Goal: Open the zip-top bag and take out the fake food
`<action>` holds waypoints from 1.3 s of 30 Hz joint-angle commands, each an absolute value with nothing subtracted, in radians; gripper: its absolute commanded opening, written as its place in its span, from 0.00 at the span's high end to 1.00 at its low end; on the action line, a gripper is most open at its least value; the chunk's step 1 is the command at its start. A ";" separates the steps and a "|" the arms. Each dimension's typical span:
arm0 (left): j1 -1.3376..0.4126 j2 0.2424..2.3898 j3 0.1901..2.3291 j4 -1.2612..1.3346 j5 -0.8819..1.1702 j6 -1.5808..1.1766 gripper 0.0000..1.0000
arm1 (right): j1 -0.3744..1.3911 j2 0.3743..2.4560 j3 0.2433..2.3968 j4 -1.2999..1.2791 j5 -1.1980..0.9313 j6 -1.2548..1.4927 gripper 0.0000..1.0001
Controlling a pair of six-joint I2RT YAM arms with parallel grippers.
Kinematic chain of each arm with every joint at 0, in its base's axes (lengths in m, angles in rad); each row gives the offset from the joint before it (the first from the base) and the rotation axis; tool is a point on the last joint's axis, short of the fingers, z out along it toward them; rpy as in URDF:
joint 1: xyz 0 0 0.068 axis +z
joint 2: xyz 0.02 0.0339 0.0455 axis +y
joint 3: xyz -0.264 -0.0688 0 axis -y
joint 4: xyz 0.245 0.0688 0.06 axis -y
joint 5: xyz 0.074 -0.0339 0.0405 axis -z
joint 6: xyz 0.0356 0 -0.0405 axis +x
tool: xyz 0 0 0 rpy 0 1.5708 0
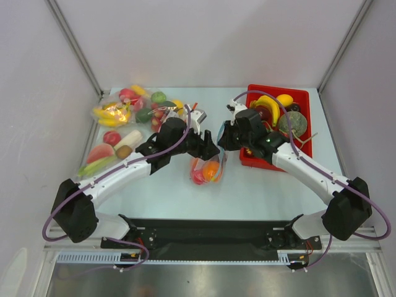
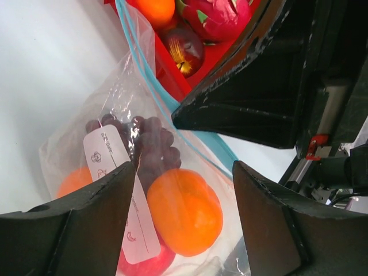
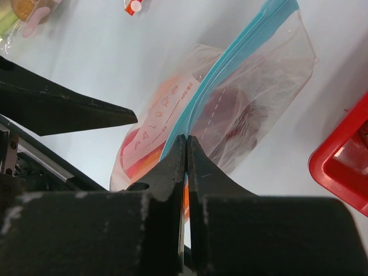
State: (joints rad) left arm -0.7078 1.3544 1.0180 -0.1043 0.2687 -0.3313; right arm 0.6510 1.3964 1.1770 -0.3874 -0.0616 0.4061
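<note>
The zip-top bag [image 1: 208, 168] lies mid-table, its mouth end lifted toward the grippers. Through the plastic, the left wrist view shows an orange fruit [image 2: 184, 211], dark purple grapes [image 2: 152, 144], a red fruit [image 2: 144, 265] and a white label. My right gripper [image 3: 187, 140] is shut on the blue-green zip strip [image 3: 230, 60]; the top view shows this gripper [image 1: 223, 141] just above the bag. My left gripper [image 2: 184, 172] is open, its fingers either side of the bag over the orange fruit, holding nothing; it also shows in the top view [image 1: 209, 147].
A red bin [image 1: 304, 98] with bananas and other fruit stands right of the grippers; its corner, with a dragon fruit [image 2: 215, 16], is to the right of the bag. Several other bags of fake food [image 1: 124, 111] lie at the back left.
</note>
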 commanded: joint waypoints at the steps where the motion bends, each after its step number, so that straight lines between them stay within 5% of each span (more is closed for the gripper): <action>1: -0.703 1.364 1.055 -0.031 0.287 -0.365 0.27 | 0.661 1.362 1.177 -0.348 -0.077 0.384 1.00; 10: -0.701 1.404 1.049 -0.023 0.305 -0.368 0.33 | 0.672 1.338 1.175 -0.353 -0.058 0.379 1.00; 16: -0.701 1.408 1.035 -0.018 0.310 -0.370 0.49 | 0.673 1.327 1.178 -0.357 -0.051 0.379 1.00; 28: -0.699 1.414 1.037 -0.012 0.321 -0.371 1.00 | 0.676 1.318 1.177 -0.362 -0.043 0.368 1.00; 39: -0.635 1.333 1.065 -0.138 0.246 -0.324 1.00 | 0.637 1.290 1.180 -0.417 0.027 0.333 1.00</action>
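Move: The nearer, left-hand lip of the bag's blue-edged mouth lies almost between the left hand's open fingers, some 1 cm ahead, 2 cm right and 1 cm down. Inside the bag, the orange is about 3 cm back, 1 cm right and 12 cm below the left hand; the grapes are roughly 1 cm ahead, 1 cm right and 12 cm below. From the right hand, that lip is level fore-and-aft, about 2 cm left and 1 cm lower. The left fingers shut on the near lip of the bag's mouth, pinching it after the hand eases about 1 cm right and down, then draw it back left some 2 cm and a little forward, away from the right hand. The right hand keeps its pinch on the other lip, creeping up 1.5 cm and lastly about 1 cm right. ##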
